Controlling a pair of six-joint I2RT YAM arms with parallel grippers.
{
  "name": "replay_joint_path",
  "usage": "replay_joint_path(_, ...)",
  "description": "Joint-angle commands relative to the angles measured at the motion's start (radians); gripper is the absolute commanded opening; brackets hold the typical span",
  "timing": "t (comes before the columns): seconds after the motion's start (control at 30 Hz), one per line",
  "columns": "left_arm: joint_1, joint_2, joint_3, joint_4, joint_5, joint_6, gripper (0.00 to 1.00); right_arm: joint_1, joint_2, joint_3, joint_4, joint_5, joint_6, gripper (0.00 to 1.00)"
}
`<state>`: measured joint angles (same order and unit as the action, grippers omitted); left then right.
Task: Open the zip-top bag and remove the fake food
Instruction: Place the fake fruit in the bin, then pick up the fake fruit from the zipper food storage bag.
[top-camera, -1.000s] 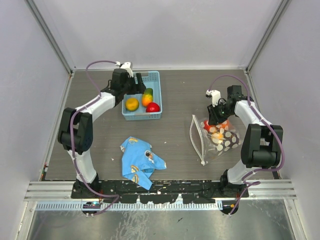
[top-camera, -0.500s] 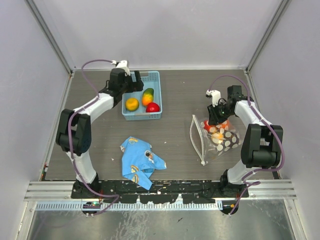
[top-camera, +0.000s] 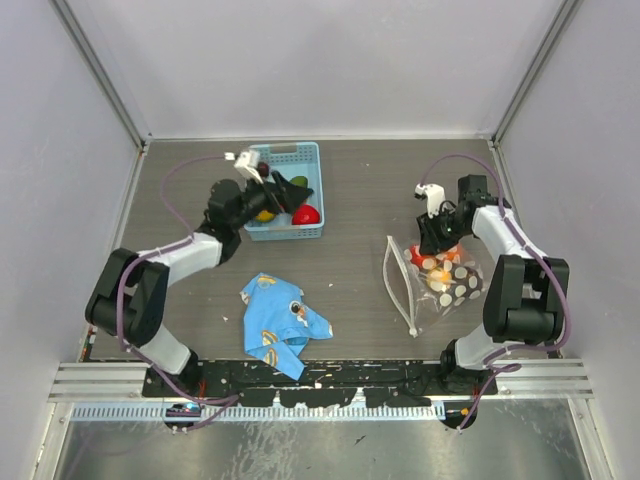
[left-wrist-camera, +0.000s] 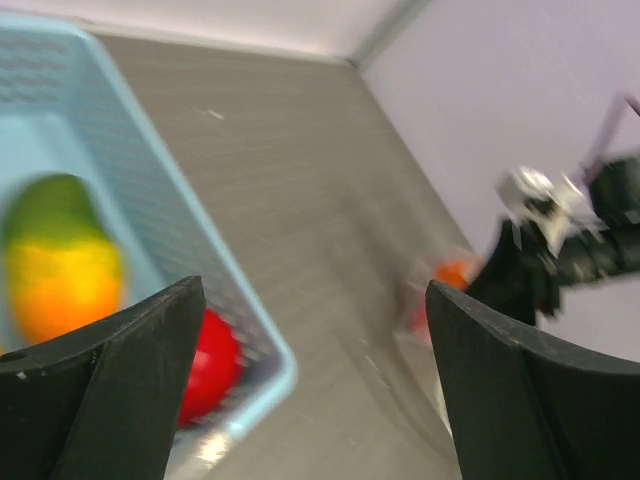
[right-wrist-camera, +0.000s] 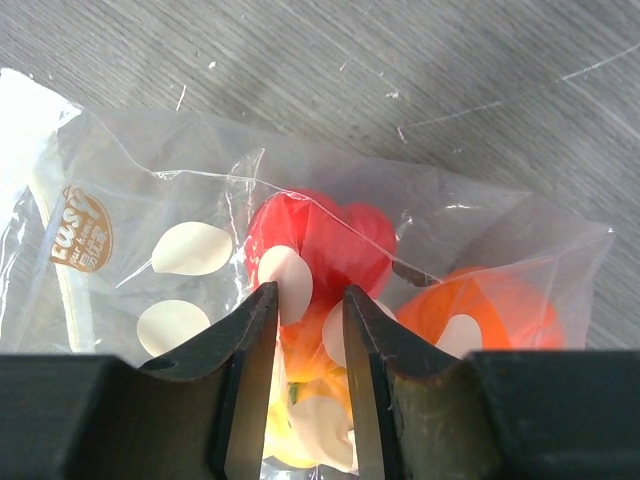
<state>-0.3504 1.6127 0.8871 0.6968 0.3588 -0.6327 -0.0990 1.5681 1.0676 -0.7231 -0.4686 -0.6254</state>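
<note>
The zip-top bag (top-camera: 440, 282) lies at the right, clear with white dots, its white zip strip (top-camera: 401, 285) along the left edge. Red (right-wrist-camera: 322, 240), orange (right-wrist-camera: 492, 308) and yellow (right-wrist-camera: 300, 425) fake food shows through the film. My right gripper (top-camera: 437, 243) (right-wrist-camera: 308, 292) sits on the bag's far end. Its jaws stand a narrow gap apart, over the film with food inside. My left gripper (top-camera: 292, 190) (left-wrist-camera: 312, 290) hangs wide open and empty over the blue basket (top-camera: 285, 236). In the basket lie a green-to-orange fruit (left-wrist-camera: 60, 270) and a red one (left-wrist-camera: 212, 365).
A crumpled blue cartoon-print cloth (top-camera: 280, 322) lies near the front, left of centre. The basket's wall (left-wrist-camera: 150, 200) stands close to my left fingers. Grey walls close in the table on three sides.
My left arm has raised its gripper and dropped its elbow toward the near left, and its jaws have opened wide over the basket. The right gripper and bag shifted only slightly.
</note>
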Motion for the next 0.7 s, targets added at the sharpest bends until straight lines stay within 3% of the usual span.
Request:
replay_joint_path(0.0,-0.189,-0.094,-0.110,0.214,0.059,0.064,0.89,-0.015,-0.088,-0.017,-0.024,0.000,-0.017,0.39)
replay_joint_path(0.13,-0.366,-0.065,-0.171,0.270,-0.016,0.181,0.75,-0.035,-0.162,-0.024,-0.005,-0.050,-0.024,0.41)
replay_joint_path(0.33,-0.515,0.109,-0.165,0.431,-0.071,0.214,0.39,-0.090,-0.297,-0.047,0.030,-0.134,-0.029,0.42)
replay_joint_path(0.67,-0.691,0.346,-0.054,0.548,-0.169,0.334,0.38,-0.202,-0.331,-0.082,0.041,-0.106,-0.050,0.42)
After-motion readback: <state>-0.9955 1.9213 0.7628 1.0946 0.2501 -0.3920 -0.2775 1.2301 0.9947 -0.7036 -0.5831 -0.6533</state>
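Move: The left hand, empty, has the red fruit in the bag about 31 cm to its right, 12 cm nearer the base and 18 cm below; the bag's open mouth lies some 26 cm right and 19 cm back, while the bin's middle is about 3 cm ahead, 2 cm left and 18 cm under it. For the right hand the orange fruit in the bag is roughly 6 cm right, level ahead and 3 cm below, the red fruit about 2 cm left, the yellow one 5 cm back and 2 cm right. The left arm leaves the bin and sweeps about 30 cm diagonally, right and back in equal parts, towards the bag's mouth, sinking some 11 cm mainly in the second half while the hand swings about 30 degrees clockwise and its fingers narrow from nearly wide open to about a third, still holding nothing. Meanwhile the right hand draws up about 8 cm from close over the bagged fruit, its fingers tipping outward nearly 20 degrees, then drifts a few centimetres to the right with its finger gap practically unchanged. ##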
